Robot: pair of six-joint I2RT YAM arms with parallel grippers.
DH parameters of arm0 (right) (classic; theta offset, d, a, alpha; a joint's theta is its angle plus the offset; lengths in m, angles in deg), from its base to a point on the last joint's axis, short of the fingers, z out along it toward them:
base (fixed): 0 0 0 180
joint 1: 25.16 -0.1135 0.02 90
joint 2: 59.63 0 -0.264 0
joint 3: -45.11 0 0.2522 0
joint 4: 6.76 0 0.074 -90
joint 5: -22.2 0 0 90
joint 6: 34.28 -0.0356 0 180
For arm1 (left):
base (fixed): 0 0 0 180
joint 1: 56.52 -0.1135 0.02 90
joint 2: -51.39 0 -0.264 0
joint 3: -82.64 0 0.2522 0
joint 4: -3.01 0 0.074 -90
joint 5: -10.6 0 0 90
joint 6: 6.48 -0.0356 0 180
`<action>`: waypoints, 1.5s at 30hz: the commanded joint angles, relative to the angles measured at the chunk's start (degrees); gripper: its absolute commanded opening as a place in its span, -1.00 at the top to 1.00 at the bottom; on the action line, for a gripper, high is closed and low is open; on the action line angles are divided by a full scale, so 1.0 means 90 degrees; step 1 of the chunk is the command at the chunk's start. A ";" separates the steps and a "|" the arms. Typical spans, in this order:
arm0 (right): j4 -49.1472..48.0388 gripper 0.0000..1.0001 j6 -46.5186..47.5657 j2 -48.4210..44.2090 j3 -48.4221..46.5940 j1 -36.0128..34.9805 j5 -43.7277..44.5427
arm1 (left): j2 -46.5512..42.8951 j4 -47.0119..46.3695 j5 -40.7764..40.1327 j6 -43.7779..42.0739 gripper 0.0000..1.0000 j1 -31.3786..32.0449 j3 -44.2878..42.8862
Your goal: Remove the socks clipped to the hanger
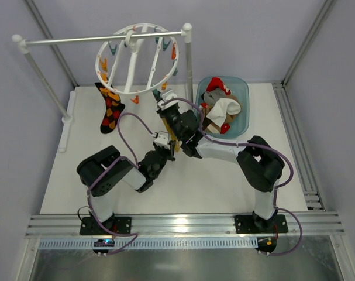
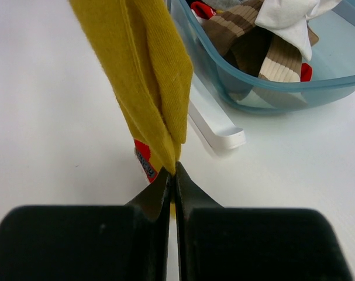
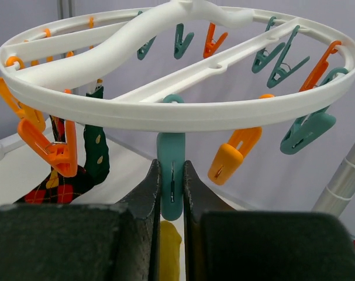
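Observation:
The white round hanger (image 1: 136,58) hangs from the rail, and its ring (image 3: 165,111) fills the right wrist view with orange and teal clips. My right gripper (image 3: 172,175) is shut on a teal clip (image 3: 172,158) at the ring's near edge. The yellow sock (image 3: 168,252) hangs just below that clip. My left gripper (image 2: 176,170) is shut on the lower end of the yellow sock (image 2: 148,76). An argyle sock (image 1: 110,108) hangs clipped on the hanger's left side.
A blue tub (image 1: 243,93) at the right of the hanger holds striped, white and red socks (image 2: 265,41). The white rail stand (image 1: 101,38) carries the hanger; its right post (image 1: 189,64) and foot (image 2: 215,126) stand beside the tub.

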 commanded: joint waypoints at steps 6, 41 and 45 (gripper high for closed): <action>-0.0792 0.13 0.0064 -0.0130 0.0203 -0.0055 0.0226 | 0.0121 -0.1496 -0.0014 0.0001 1.00 0.0033 -0.0078; -0.1123 -0.99 -0.2456 -0.6311 0.5798 0.3030 0.1534 | -0.0436 0.4149 0.4907 -0.0751 1.00 0.0268 -0.4471; -0.0958 -0.99 -0.2592 -0.6556 0.5994 0.3197 0.1574 | -0.0046 0.3954 0.5522 -0.0119 1.00 0.0073 -0.5291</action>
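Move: At the left hand, the yellow sock's lower end is already pinched; the blue bin for it lies about 26 cm ahead, 23 cm right and 4 cm below, while the green clip is roughly 10 cm ahead, 6 cm left and 21 cm above. The right hand's fingers are around that green clip. From the right hand, an orange clip is some 8 cm left, level ahead and in height; the checked sock hangs 20 cm left, 6 cm farther out, 13 cm lower. Opening wide, the right hand lets go of the green clip and withdraws from the hanger, mostly right by nearly 40 cm and some 10 cm back, turning clockwise and rolling its left side up. The left hand keeps its pinch on the yellow sock, sinks about 1 cm, then sweeps right and up, roughly 20 cm each, turning about 45 degrees clockwise until the bin lies almost straight ahead. ##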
